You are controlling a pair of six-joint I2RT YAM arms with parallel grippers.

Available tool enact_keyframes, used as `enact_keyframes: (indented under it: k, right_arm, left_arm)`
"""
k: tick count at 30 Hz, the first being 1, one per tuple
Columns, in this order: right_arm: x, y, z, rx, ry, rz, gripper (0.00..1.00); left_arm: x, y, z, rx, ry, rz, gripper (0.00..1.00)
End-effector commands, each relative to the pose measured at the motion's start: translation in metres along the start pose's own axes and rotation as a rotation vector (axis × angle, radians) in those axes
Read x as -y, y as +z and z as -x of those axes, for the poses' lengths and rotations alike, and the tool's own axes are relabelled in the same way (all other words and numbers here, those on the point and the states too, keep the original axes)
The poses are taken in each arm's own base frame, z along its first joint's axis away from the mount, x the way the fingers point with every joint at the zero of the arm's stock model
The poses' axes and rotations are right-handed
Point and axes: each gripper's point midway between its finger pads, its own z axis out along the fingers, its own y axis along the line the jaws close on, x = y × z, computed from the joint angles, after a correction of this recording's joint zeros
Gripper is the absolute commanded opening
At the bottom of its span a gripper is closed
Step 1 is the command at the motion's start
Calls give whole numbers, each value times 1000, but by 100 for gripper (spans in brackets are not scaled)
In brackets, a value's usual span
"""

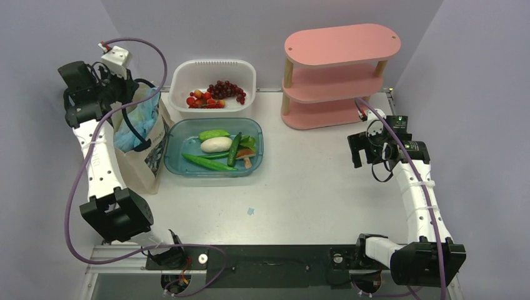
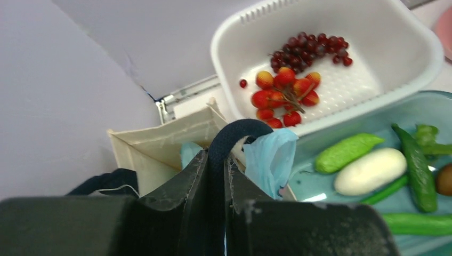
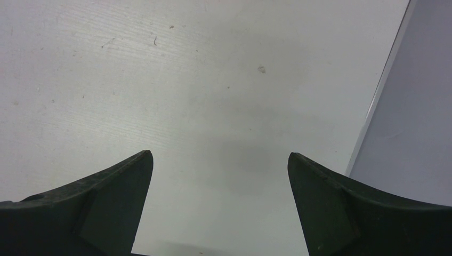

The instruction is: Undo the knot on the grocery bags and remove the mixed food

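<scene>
A beige canvas tote (image 1: 140, 167) stands at the table's left with the light blue plastic bag (image 1: 139, 122) bulging out of its top. My left gripper (image 1: 134, 89) is over the tote's far end. In the left wrist view this gripper (image 2: 216, 153) is shut on the tote's navy handle (image 2: 234, 132), which arches up out of the jaws. The blue bag (image 2: 269, 157) is just to its right, and the tote's rim (image 2: 160, 141) is behind. I cannot make out the knot, and the mixed food is hidden. My right gripper (image 1: 357, 150) (image 3: 220, 154) hangs open over bare table.
A white slotted basket (image 1: 181, 78) holding dark grapes (image 1: 226, 89) and small red fruits sits behind a teal tub (image 1: 257, 134) of green vegetables and a white oval one. A pink three-tier shelf (image 1: 337, 69) stands at the back right. Grey walls close in on both sides.
</scene>
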Motion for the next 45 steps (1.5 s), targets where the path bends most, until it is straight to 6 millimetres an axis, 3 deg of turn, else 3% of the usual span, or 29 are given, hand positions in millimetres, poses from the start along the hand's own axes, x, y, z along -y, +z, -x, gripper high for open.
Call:
enact_keyframes:
  k: [1,4,6,9,13,15,16,17,20,21,22,26,28,31,32,33,34,35,36,37,38,39,40,42,43,44,45]
  right_arm:
    - [0,-5,5,40,17,1,94]
    - [0,-5,5,41,22,3,93]
    - [0,-6,6,44,22,3,94]
    - [0,-6,6,47,24,3,94]
    - [0,-6,6,45,22,3,94]
    - [0,-5,5,42,21,5,93]
    - [0,-4,4,41,21,7,93]
    - [0,-4,4,40,21,8,93]
    - [0,-3,5,40,21,10,93]
    - [0,-2,5,41,21,11,93]
    - [0,-2,6,42,21,12,93]
    - [0,-1,8,46,21,12,93]
    - [1,-1,7,43,19,11,93]
    - [0,-1,7,42,17,10,93]
    - [0,-1,7,43,16,10,93]
    - [0,-1,6,42,15,10,93]
    - [1,0,6,43,16,9,93]
    - [0,0,6,43,15,10,93]
    - [0,0,6,44,15,10,93]
    - [0,1,5,42,16,11,93]
    - [0,1,5,43,18,10,93]
    - [0,1,6,44,17,12,93]
    - [0,1,6,44,17,11,93]
    - [0,1,7,47,19,12,93]
    - [0,1,7,46,19,13,93]
    - [0,1,7,46,18,14,93]
    - [0,1,7,47,18,14,93]
  left_arm:
    - [41,-17,6,-64,30,-43,3]
    - [38,-19,5,-83,65,44,0]
    - [24,-19,10,-92,101,157,0]
    - [-9,-28,25,-92,169,384,0]
    - [-22,-41,45,-85,287,536,0]
    - [-13,-41,51,-98,407,551,0]
    - [3,-38,50,-96,441,522,0]
    - [9,-35,43,-131,505,511,0]
    - [55,-27,45,-127,665,453,0]
    - [58,-25,35,-168,740,468,0]
    - [73,-22,37,-158,784,452,0]
    - [91,-12,10,-273,946,437,0]
    - [99,-7,-6,-316,972,376,6]
    - [120,-10,-32,-380,962,205,27]
    - [133,-13,-48,-416,966,102,31]
    - [139,-18,-48,-412,942,62,37]
    - [156,-23,-62,-434,931,-51,39]
    - [163,-29,-58,-421,894,-90,42]
    - [182,-38,-71,-436,867,-217,43]
    - [189,-45,-60,-405,821,-244,45]
    - [210,-55,-66,-398,777,-364,46]
    - [217,-62,-49,-358,726,-383,47]
    - [233,-71,-45,-334,665,-463,48]
    - [239,-82,-1,-237,521,-464,49]
    - [236,-81,6,-243,428,-456,50]
    - [236,-88,32,-175,381,-470,50]
    - [222,-82,35,-191,271,-437,51]
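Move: The left hand still grips the dark cloth handle of the tote and is taking it to the outside of the tote's right wall, whose middle lies about 7 cm to the right, 6 cm back and 18 cm below. The blue grocery bag in the tote is about 5 cm back, straight below by some 16 cm. The teal basket's centre is roughly 25 cm right, 2 cm back; the white basket's, 23 cm right and 22 cm ahead. From the right hand, that wall is some 72 cm left and 11 cm ahead. With the fingers still shut on the dark handle, the left hand edges right, sways briefly back left, then sweeps about 10 cm right across the tote's mouth to its right side, rolling some 60 degrees so that its left side rises, and starts to sink. There the fingers open about halfway and let go of the handle as the hand dips further, then it draws back and right over the teal basket, lifting about 5 cm at the very end and undoing part of the roll as it turns clockwise. ##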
